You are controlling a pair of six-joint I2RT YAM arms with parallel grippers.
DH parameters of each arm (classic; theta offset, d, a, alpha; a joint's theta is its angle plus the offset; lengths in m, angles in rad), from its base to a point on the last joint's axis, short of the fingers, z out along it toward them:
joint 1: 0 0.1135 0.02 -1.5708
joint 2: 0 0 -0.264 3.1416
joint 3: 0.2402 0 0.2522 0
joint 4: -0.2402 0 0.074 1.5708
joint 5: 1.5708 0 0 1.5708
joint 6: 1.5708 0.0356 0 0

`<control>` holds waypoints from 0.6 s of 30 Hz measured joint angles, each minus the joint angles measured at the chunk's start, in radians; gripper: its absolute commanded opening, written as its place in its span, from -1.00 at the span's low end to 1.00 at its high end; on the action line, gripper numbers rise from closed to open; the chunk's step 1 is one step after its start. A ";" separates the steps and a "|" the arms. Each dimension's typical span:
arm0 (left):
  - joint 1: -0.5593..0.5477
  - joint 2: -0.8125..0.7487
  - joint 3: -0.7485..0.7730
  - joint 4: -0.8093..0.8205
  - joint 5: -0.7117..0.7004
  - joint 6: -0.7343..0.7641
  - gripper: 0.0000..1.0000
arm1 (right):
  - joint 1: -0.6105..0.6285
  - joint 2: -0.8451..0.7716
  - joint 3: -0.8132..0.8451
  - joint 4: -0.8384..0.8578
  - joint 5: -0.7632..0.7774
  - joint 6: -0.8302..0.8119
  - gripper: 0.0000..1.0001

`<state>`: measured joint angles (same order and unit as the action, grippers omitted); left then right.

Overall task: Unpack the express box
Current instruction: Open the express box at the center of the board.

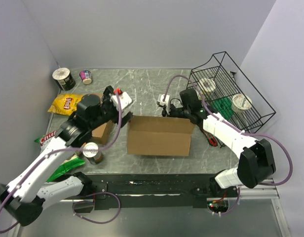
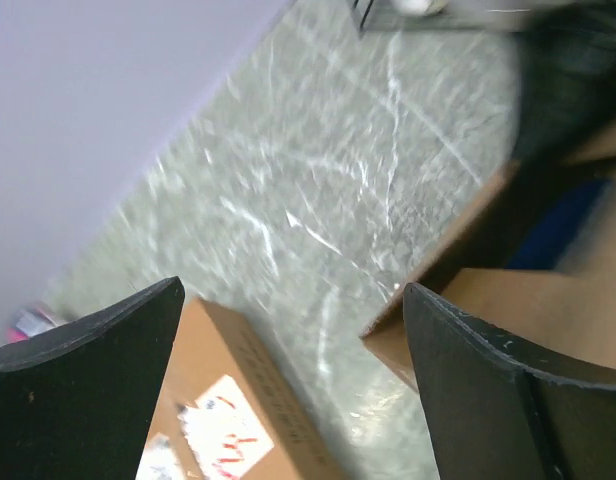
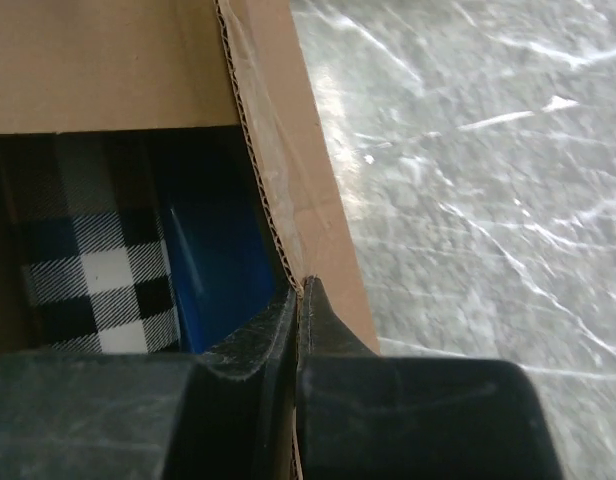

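Observation:
The open brown express box [image 1: 159,136] stands in the middle of the table. My right gripper [image 3: 300,290] is shut on the top edge of its far wall [image 3: 288,170], seen from above near the middle of the back edge. Inside lie a blue item [image 3: 218,260] and a black-and-white checked one [image 3: 98,270]. My left gripper [image 2: 293,290] hangs wide open above the table with nothing between its fingers. Below it sits a small brown box [image 2: 228,400] with a white label, just left of the express box [image 2: 488,300]. From above, the small box [image 1: 101,132] rests by the left arm.
A black wire basket [image 1: 231,94] holding cups stands at the right. On the left are a yellow chip bag [image 1: 67,103], a silver-topped can [image 1: 92,150], a green packet [image 1: 65,168], a noodle cup [image 1: 64,78] and a small pink cup [image 1: 86,76].

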<state>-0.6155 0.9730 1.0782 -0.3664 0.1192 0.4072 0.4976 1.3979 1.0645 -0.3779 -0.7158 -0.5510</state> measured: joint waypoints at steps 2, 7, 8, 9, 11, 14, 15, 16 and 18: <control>0.030 0.047 -0.003 0.023 -0.007 -0.060 0.93 | 0.009 -0.010 -0.034 0.039 0.037 0.000 -1.00; 0.121 0.182 -0.011 0.021 0.011 -0.174 0.93 | 0.034 -0.059 -0.137 0.179 0.132 0.001 -1.00; 0.139 0.195 -0.011 0.019 0.027 -0.204 0.93 | 0.039 -0.074 -0.164 0.222 0.151 -0.004 -1.00; 0.154 0.204 -0.010 0.018 0.043 -0.231 0.93 | 0.045 -0.087 -0.190 0.270 0.165 -0.012 -1.00; 0.177 0.220 -0.013 0.023 0.073 -0.285 0.93 | 0.062 -0.097 -0.225 0.349 0.201 -0.024 -1.00; 0.181 0.229 -0.034 0.045 0.113 -0.356 0.93 | 0.091 -0.077 -0.243 0.463 0.254 -0.039 -1.00; 0.181 0.233 -0.043 0.053 0.127 -0.379 0.93 | 0.099 -0.069 -0.255 0.516 0.275 -0.048 -1.00; 0.180 0.244 -0.049 0.056 0.137 -0.401 0.93 | 0.108 -0.060 -0.270 0.572 0.297 -0.055 -1.00; 0.179 0.275 -0.053 0.055 0.150 -0.436 0.93 | 0.127 -0.038 -0.311 0.696 0.336 -0.087 -1.00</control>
<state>-0.4362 1.2476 1.0256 -0.3111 0.2687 -0.0284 0.6247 1.3598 0.7536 0.3183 -0.3794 -0.6376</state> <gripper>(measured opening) 0.966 0.027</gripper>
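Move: Below the open left gripper, the express box's left end lies about 4 cm back, 4 cm to the right and 20 cm down. From this hand the taped carton is level and some 13 cm left, the tin can about 13 cm back and 15 cm left, both roughly 25 cm below. The right gripper already pinches the box's far flap; the box's middle is some 6 cm back, 3 cm left and 10 cm below, the red-handled knife 4 cm back and 20 cm right. Sinking about 10 cm while going some 5 cm forward, the wide-open left hand tips its fingers down by roughly 30 degrees towards the far corner of the express box's left end; no touch can be seen. The right hand, still shut on the far flap, dips slightly and recovers, then carries the flap about 4 cm forward and a little left, its forward side rolling up some 30 degrees. ##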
